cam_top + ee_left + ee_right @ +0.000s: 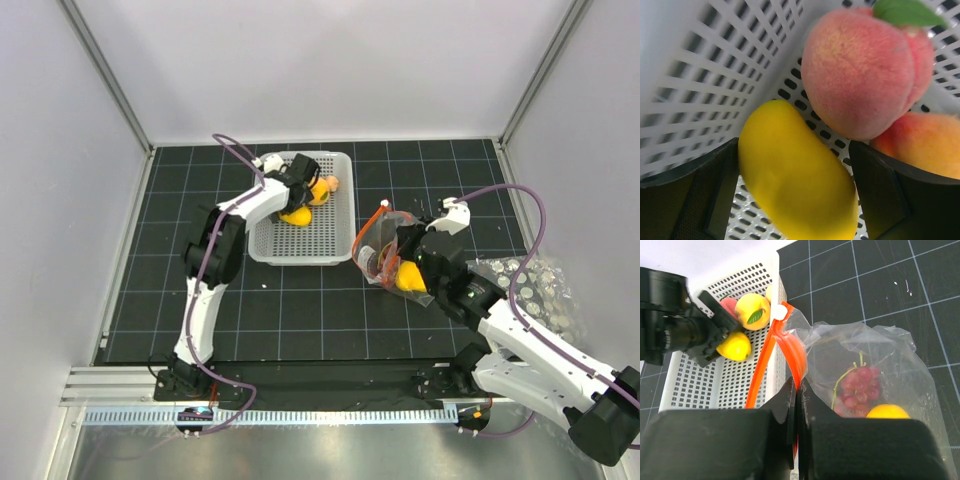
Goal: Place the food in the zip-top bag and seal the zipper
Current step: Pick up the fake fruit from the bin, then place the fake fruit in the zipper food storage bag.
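The white perforated basket (300,245) holds a yellow fruit (795,185), a pink-red peach (860,75) and an orange-yellow fruit (925,145). My left gripper (795,200) reaches into the basket, its jaws open wide on either side of the yellow fruit, which lies on the basket floor. The clear zip-top bag (880,350) lies right of the basket with its mouth open. Inside it are dark red grapes (860,387) and a yellow-orange piece (887,412). My right gripper (799,390) is shut on the red-orange zipper (795,352) at the bag's mouth.
A clear plastic sheet with white dots (535,290) lies at the right, beside my right arm. The basket's wall (700,75) rises close on the left of my left gripper. The mat is black with a grid, and grey walls enclose it.
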You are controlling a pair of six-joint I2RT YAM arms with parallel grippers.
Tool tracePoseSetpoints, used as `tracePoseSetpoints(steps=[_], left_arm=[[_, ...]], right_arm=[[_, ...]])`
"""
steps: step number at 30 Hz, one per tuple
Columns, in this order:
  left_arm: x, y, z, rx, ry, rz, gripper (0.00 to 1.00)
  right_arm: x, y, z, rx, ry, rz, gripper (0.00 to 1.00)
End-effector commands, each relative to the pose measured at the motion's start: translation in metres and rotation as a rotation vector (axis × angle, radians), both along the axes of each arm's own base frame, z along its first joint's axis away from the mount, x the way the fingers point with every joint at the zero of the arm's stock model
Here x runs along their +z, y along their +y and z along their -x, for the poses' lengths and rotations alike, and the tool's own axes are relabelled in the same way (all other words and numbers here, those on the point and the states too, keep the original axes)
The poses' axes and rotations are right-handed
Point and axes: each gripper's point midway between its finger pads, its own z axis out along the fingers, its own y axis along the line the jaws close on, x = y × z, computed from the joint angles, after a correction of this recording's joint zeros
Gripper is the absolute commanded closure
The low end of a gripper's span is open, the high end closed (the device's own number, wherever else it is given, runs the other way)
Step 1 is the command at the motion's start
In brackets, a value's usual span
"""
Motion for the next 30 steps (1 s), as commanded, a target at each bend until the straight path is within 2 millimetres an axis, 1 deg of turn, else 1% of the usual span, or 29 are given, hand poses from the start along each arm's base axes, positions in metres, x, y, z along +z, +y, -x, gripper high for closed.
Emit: tracePoseSetpoints(steps=[1, 3, 4, 5, 6, 8, 9, 11, 12, 13, 14, 15, 16, 18, 19, 20, 21, 22, 23, 24, 25, 26, 27, 28, 30], left_arm=[[-0.002, -0.008, -0.001, 0.027, 0.026, 0.023, 0.15], [-0.011, -0.013, -0.001, 0.016, 0.049, 0.038, 0.25], [-0.013, -0.013, 0.000, 0.003, 0.057, 0.039, 0.33], [-0.013, -0.015, 0.001, -0.007, 0.061, 0.039, 0.46], [-0.009, -0.016, 0.001, -0.012, 0.057, 0.044, 0.50], [-0.004, -0.013, 0.006, -0.017, 0.061, 0.041, 0.53], [0.010, -0.012, 0.008, -0.019, 0.040, 0.047, 0.53], [0.026, -0.008, 0.013, -0.018, 0.018, 0.053, 0.53], [0.040, -0.004, 0.021, -0.021, 0.000, 0.058, 0.53], [0.047, -0.004, 0.025, -0.028, -0.010, 0.065, 0.53], [0.053, -0.008, 0.028, -0.055, -0.027, 0.077, 0.53], [0.067, -0.010, 0.037, -0.083, -0.053, 0.101, 0.53], [0.069, -0.017, 0.043, -0.120, -0.050, 0.134, 0.53], [0.087, -0.030, 0.050, -0.180, -0.100, 0.182, 0.56], [0.096, -0.031, 0.061, -0.215, -0.117, 0.200, 0.57], [0.104, -0.045, 0.068, -0.269, -0.133, 0.241, 0.58], [0.113, -0.052, 0.071, -0.304, -0.166, 0.261, 0.59], [0.116, -0.057, 0.078, -0.339, -0.183, 0.270, 0.58], [0.135, -0.071, 0.089, -0.397, -0.230, 0.297, 0.58], [0.150, -0.080, 0.093, -0.435, -0.280, 0.303, 0.58], [0.162, -0.092, 0.107, -0.496, -0.311, 0.283, 0.59], [0.169, -0.097, 0.113, -0.525, -0.337, 0.260, 0.59], [0.181, -0.106, 0.117, -0.558, -0.382, 0.253, 0.59], [0.185, -0.123, 0.132, -0.631, -0.401, 0.225, 0.59], [0.199, -0.138, 0.141, -0.682, -0.458, 0.220, 0.59]], right_arm=[[0.027, 0.003, -0.005, -0.004, -0.070, -0.045, 0.99], [0.028, 0.003, -0.005, -0.003, -0.071, -0.046, 0.99], [0.027, 0.003, -0.005, -0.003, -0.070, -0.045, 0.99], [0.028, 0.003, -0.005, -0.005, -0.070, -0.046, 0.99], [0.028, 0.003, -0.005, -0.004, -0.071, -0.046, 0.99], [0.029, 0.002, -0.005, -0.006, -0.072, -0.048, 0.99], [0.029, 0.003, -0.004, -0.003, -0.072, -0.047, 0.99], [0.029, 0.003, -0.005, -0.004, -0.074, -0.048, 0.99], [0.027, 0.003, -0.005, -0.003, -0.070, -0.045, 0.99], [0.027, 0.004, -0.005, -0.001, -0.070, -0.044, 0.99], [0.028, 0.004, -0.005, 0.002, -0.071, -0.048, 0.99], [0.025, 0.006, -0.006, 0.007, -0.065, -0.041, 0.99], [0.023, 0.008, -0.007, 0.013, -0.061, -0.038, 0.99], [0.021, 0.012, -0.008, 0.026, -0.052, -0.036, 0.99], [0.018, 0.014, -0.010, 0.028, -0.043, -0.029, 0.99], [0.017, 0.015, -0.010, 0.033, -0.039, -0.027, 0.99], [0.015, 0.017, -0.011, 0.041, -0.035, -0.022, 0.99], [0.015, 0.018, -0.011, 0.045, -0.035, -0.019, 0.99], [0.014, 0.018, -0.011, 0.048, -0.032, -0.016, 0.99], [0.014, 0.020, -0.011, 0.062, -0.031, -0.011, 0.99], [0.013, 0.022, -0.012, 0.069, -0.030, -0.011, 0.99], [0.014, 0.023, -0.012, 0.075, -0.030, -0.010, 0.99], [0.013, 0.026, -0.011, 0.091, -0.029, -0.013, 0.99], [0.015, 0.028, -0.011, 0.099, -0.030, -0.015, 0.99], [0.016, 0.031, -0.010, 0.120, -0.034, -0.021, 0.99]])
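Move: The long yellow fruit lies in the bin almost between the left hand's open fingers, its middle roughly 1 cm to the right and 1 cm below. At about its height, the pink peach is some 7 cm ahead of the hand and 1 cm left, the orange peach 5 cm ahead and 7 cm right. The bag's mouth is roughly 12 cm back, 20 cm right and 8 cm higher. From the right hand, the yellow fruit is about 18 cm ahead, 27 cm left and 17 cm below. Down and right by just over 1 cm first, the left hand closes its fingers on the yellow fruit, then draws it back, up and finally right towards the bag, rising some 17 cm and turning about 35 degrees clockwise as its fingertips tip up. Late on, the right hand, still pinching the bag's edge, eases about 2 cm left and a little down. ##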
